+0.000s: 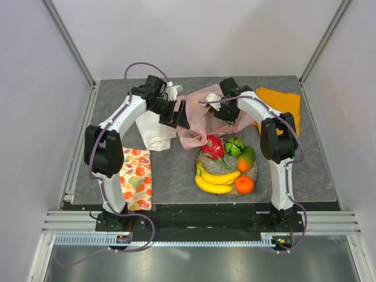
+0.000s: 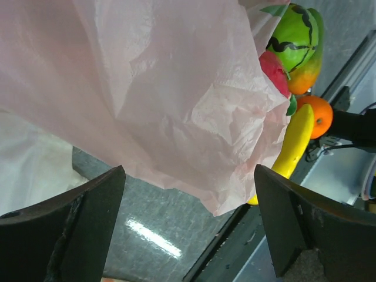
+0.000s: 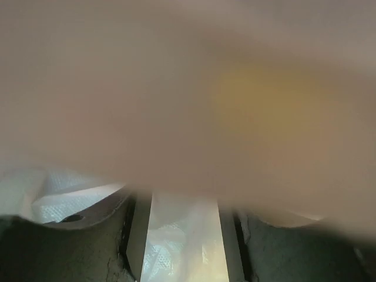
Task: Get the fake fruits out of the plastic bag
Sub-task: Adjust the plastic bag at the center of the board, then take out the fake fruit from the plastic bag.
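The pink plastic bag lies crumpled at the table's middle back, between both grippers. My left gripper is open at the bag's left edge. In the left wrist view the bag hangs just ahead of the wide jaws of that gripper, with nothing between them. My right gripper is pushed into the bag's top. The right wrist view is blurred by the bag, and bag film sits between the fingers of the right gripper. A yellowish blur shows through. The dragon fruit, green fruit, mango, bananas and orange lie on a dish.
The glittery round dish sits front of centre under the fruits. A white cloth lies left of the bag, an orange cloth at the back right, and a fruit-patterned cloth at the front left.
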Motion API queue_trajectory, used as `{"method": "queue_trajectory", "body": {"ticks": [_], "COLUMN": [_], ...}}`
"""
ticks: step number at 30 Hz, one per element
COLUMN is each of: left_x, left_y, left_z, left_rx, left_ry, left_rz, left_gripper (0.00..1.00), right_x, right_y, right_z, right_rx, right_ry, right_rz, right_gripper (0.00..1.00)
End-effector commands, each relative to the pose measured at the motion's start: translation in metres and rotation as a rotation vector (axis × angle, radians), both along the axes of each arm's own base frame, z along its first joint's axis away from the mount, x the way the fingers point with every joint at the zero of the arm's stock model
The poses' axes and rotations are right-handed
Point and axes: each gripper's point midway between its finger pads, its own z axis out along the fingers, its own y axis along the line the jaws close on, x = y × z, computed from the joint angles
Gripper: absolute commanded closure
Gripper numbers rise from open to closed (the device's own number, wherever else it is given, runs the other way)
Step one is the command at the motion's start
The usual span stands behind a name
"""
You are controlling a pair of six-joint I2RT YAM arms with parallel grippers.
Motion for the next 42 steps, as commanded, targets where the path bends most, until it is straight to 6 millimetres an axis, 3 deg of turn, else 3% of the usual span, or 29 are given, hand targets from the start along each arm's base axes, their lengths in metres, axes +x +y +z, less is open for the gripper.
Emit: {"method": "queue_trajectory", "body": {"ticks": [1, 2, 4, 5, 7, 11, 16, 24, 30, 34, 36, 39, 42], "left_x": [0.005, 0.006, 0.004, 0.004, 0.002, -0.002, -0.002, -0.006, -0.009, -0.011, -0.012, -0.012, -0.014], "left_y": [-0.025, -0.028, -0.032, -0.031, -0.030, -0.029, -0.030, -0.030, -0.029, -0.029, -0.029, -0.029, -0.029], "left_z": [0.004, -0.001, 0.000, 0.001, 0.001, 0.010, 0.023, 0.030, 0.031, 0.029, 0.029, 0.030, 0.030], "left_rx": [-0.061, -0.055, -0.085, -0.081, -0.078, -0.099, -0.118, -0.132, -0.132, -0.131, -0.130, -0.133, -0.137], "left_ry": [-0.002, -0.002, 0.013, 0.006, 0.012, 0.012, -0.012, -0.020, -0.020, -0.015, -0.013, -0.015, -0.011], "left_rz": [-0.022, -0.033, -0.054, -0.054, -0.052, -0.049, -0.056, -0.067, -0.070, -0.071, -0.073, -0.074, -0.079], "left_gripper": [0.05, 0.10, 0.63, 0.98, 0.98, 0.98, 0.98, 0.98, 0.98, 0.99, 0.98, 0.99, 0.98], "right_x": [0.001, 0.003, 0.010, 0.013, 0.025, 0.032, 0.045, 0.051, 0.056, 0.062, 0.073, 0.090, 0.093], "right_y": [-0.011, -0.018, -0.033, -0.040, -0.045, -0.019, 0.014, 0.045, 0.051, 0.056, 0.048, 0.026, 0.016], "right_z": [0.035, 0.035, 0.031, 0.030, 0.035, 0.053, 0.081, 0.075, 0.056, 0.055, 0.049, 0.042, 0.032], "right_rx": [-0.001, -0.034, -0.068, -0.089, -0.056, 0.121, 0.320, 0.455, 0.469, 0.493, 0.447, 0.346, 0.294], "right_ry": [-0.073, -0.087, -0.112, -0.122, -0.142, -0.138, -0.146, -0.081, -0.043, -0.053, -0.089, -0.171, -0.186], "right_rz": [-0.062, -0.082, -0.137, -0.159, -0.217, -0.205, -0.246, -0.222, -0.225, -0.230, -0.269, -0.375, -0.399], "right_gripper": [0.45, 0.44, 0.43, 0.41, 0.37, 0.26, 0.26, 0.26, 0.30, 0.29, 0.28, 0.19, 0.11]}}
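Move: The plastic bag's left rim hangs between the left hand's open fingers, about 3 cm to the right and 3 cm lower. The white cloth lies roughly 11 cm to this hand's left, level ahead, 14 cm below; the dragon fruit is some 12 cm right, 10 cm back and 11 cm below. The right hand already reaches into the bag's plastic, the bag's middle about 7 cm to its left; the watermelon sits around 17 cm back from it, nearly straight behind and slightly lower. The left fingers shut on the bag's left rim and pinch it as the hand dips some 3 cm right and down, then lift it about 2 cm and hold. Amid the plastic, the right hand slides slightly right, sweeps forward, up and left in an arc over the bag, sinks about 5 cm and pushes forward again, ending some 7 cm farther out, its left side rolled up about 20 degrees, clockwise-turned and its fingers opened wider. ##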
